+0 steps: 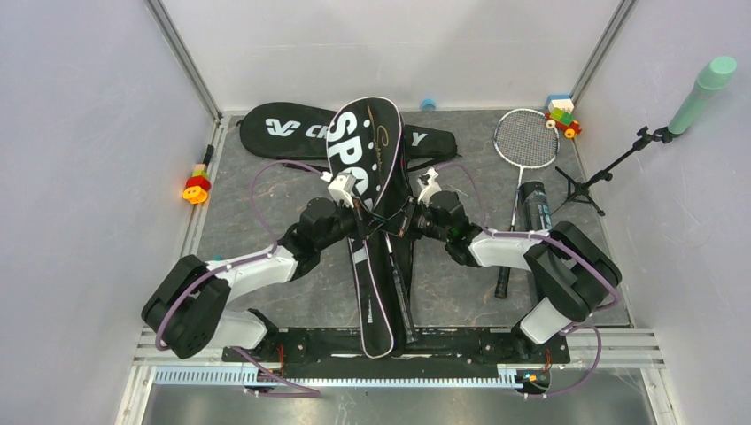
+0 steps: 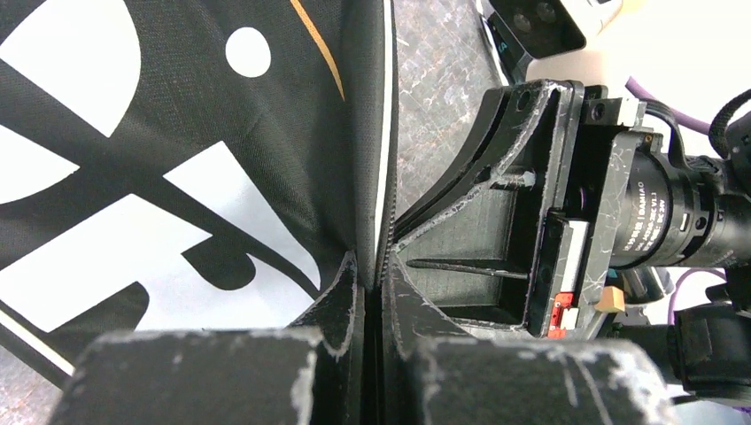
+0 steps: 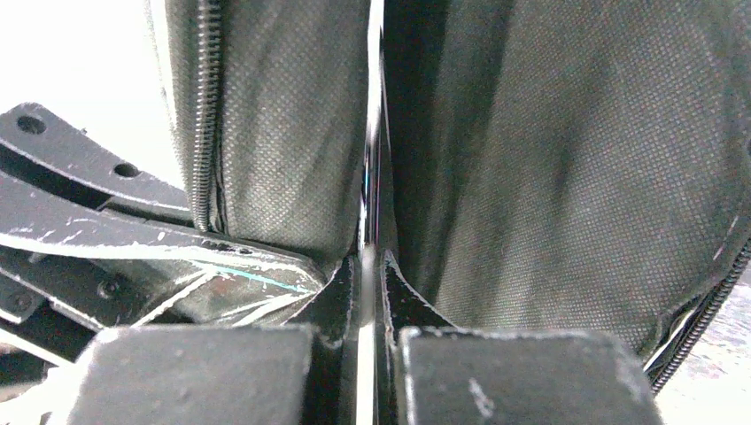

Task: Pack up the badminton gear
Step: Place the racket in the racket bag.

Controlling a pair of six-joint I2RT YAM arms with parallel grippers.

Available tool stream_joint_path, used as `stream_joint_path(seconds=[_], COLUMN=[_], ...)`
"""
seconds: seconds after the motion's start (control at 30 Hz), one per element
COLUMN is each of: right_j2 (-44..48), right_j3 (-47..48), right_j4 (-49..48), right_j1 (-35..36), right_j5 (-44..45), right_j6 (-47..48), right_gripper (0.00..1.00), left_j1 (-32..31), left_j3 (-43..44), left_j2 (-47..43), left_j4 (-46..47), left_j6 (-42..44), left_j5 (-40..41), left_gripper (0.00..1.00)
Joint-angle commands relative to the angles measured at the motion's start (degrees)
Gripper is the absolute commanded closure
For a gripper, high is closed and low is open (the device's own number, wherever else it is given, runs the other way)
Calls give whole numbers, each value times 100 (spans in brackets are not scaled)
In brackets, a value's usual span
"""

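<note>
The black "SPORT" racket bag [image 1: 363,142] lies lengthwise down the middle of the mat, its middle raised between both grippers. My left gripper [image 1: 361,212] [image 2: 376,266] is shut on the bag's zip edge [image 2: 383,159]. My right gripper [image 1: 411,218] [image 3: 370,257] is shut on a thin shiny strip standing between the bag's two grey inner walls [image 3: 531,159]. A racket handle [image 1: 400,297] lies along the bag's open side. The "CROSSWAY" bag [image 1: 283,131] lies flat behind. A second racket [image 1: 526,137] and the black tube [image 1: 535,205] lie to the right.
A mint-green microphone on a black stand [image 1: 673,119] stands at the right wall. Toy blocks sit at the left edge [image 1: 196,184] and back right corner [image 1: 561,115]. A small blue object [image 1: 428,104] rests by the back wall. My right wrist fills the right side of the left wrist view [image 2: 655,204].
</note>
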State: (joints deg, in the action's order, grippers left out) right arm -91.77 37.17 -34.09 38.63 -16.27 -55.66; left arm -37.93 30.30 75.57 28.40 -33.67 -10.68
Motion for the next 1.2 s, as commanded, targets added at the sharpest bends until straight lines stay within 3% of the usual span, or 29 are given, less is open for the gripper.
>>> stream_joint_path(seconds=[0.0, 0.1, 0.2, 0.3, 0.37, 0.47, 0.57, 0.67, 0.77, 0.8, 0.83, 0.97, 1.17], right_j2=[304, 128, -139, -414, -625, -872, -788, -461, -9, 204, 348, 940, 2055], right_j3=[665, 380, 225, 285, 507, 556, 347, 254, -70, -75, -16, 50, -17], right_j4=[-1539, -2273, -3019, -3469, -3266, -3312, -3195, -2381, -1703, -1183, -778, 784, 2595], right_j1=[-130, -5, 82, 292, 379, 373, 313, 277, 306, 308, 302, 301, 303], right_j5=[2063, 3143, 3594, 4259, 4527, 4203, 3507, 2584, 2376, 2306, 2165, 1709, 2155], right_j6=[-328, -389, -510, -303, -303, -310, 192, 911, 1958, 2258, 2660, 3335, 3941], right_gripper=[100, 100, 100, 100, 100, 100, 100, 79, 58, 52, 46, 33, 7], left_j1=[-765, -959, -1111, -1163, -1170, -1164, -1164, -1155, -1137, -1137, -1137, -1084, -852], left_j3=[-227, -510, -823, -828, -695, -574, -113, 324, 751, 948, 1098, 1666, 2070], left_j2=[177, 333, 673, 1063, 1221, 1201, 817, 482, 375, 332, 305, 460, 770], left_j4=[513, 1795, 3495, 4199, 3976, 3612, 1791, 574, 35, -324, -716, -1374, -1856], left_j6=[-564, -1069, -1901, -2367, -2407, -2297, -2027, -2027, -1959, -984, -786, -475, -385], left_j5=[-1523, -1996, -2292, -2421, -2440, -2278, -1408, -477, -194, 147, 486, 1219, 1868], left_gripper=[95, 95, 97, 98, 98, 98, 98, 98, 98, 98, 98, 98, 98])
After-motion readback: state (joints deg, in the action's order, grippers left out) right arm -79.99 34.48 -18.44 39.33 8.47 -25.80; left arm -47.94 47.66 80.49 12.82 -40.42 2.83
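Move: The right hand already pinches the racket's shaft; the SPORT bag's open body lies about 8 cm below it and 2 cm right, level fore and aft. The CROSSWAY bag is some 28 cm ahead, 13 cm left and 10 cm down. The left hand pinches the SPORT bag's flap edge; from it that open body is roughly 8 cm right, 10 cm below, the racket shaft 6 cm right, both level fore and aft. Right hand carries the racket forward 5 cm, opens, swings right about 9; left draws the pinched flap right and up. ##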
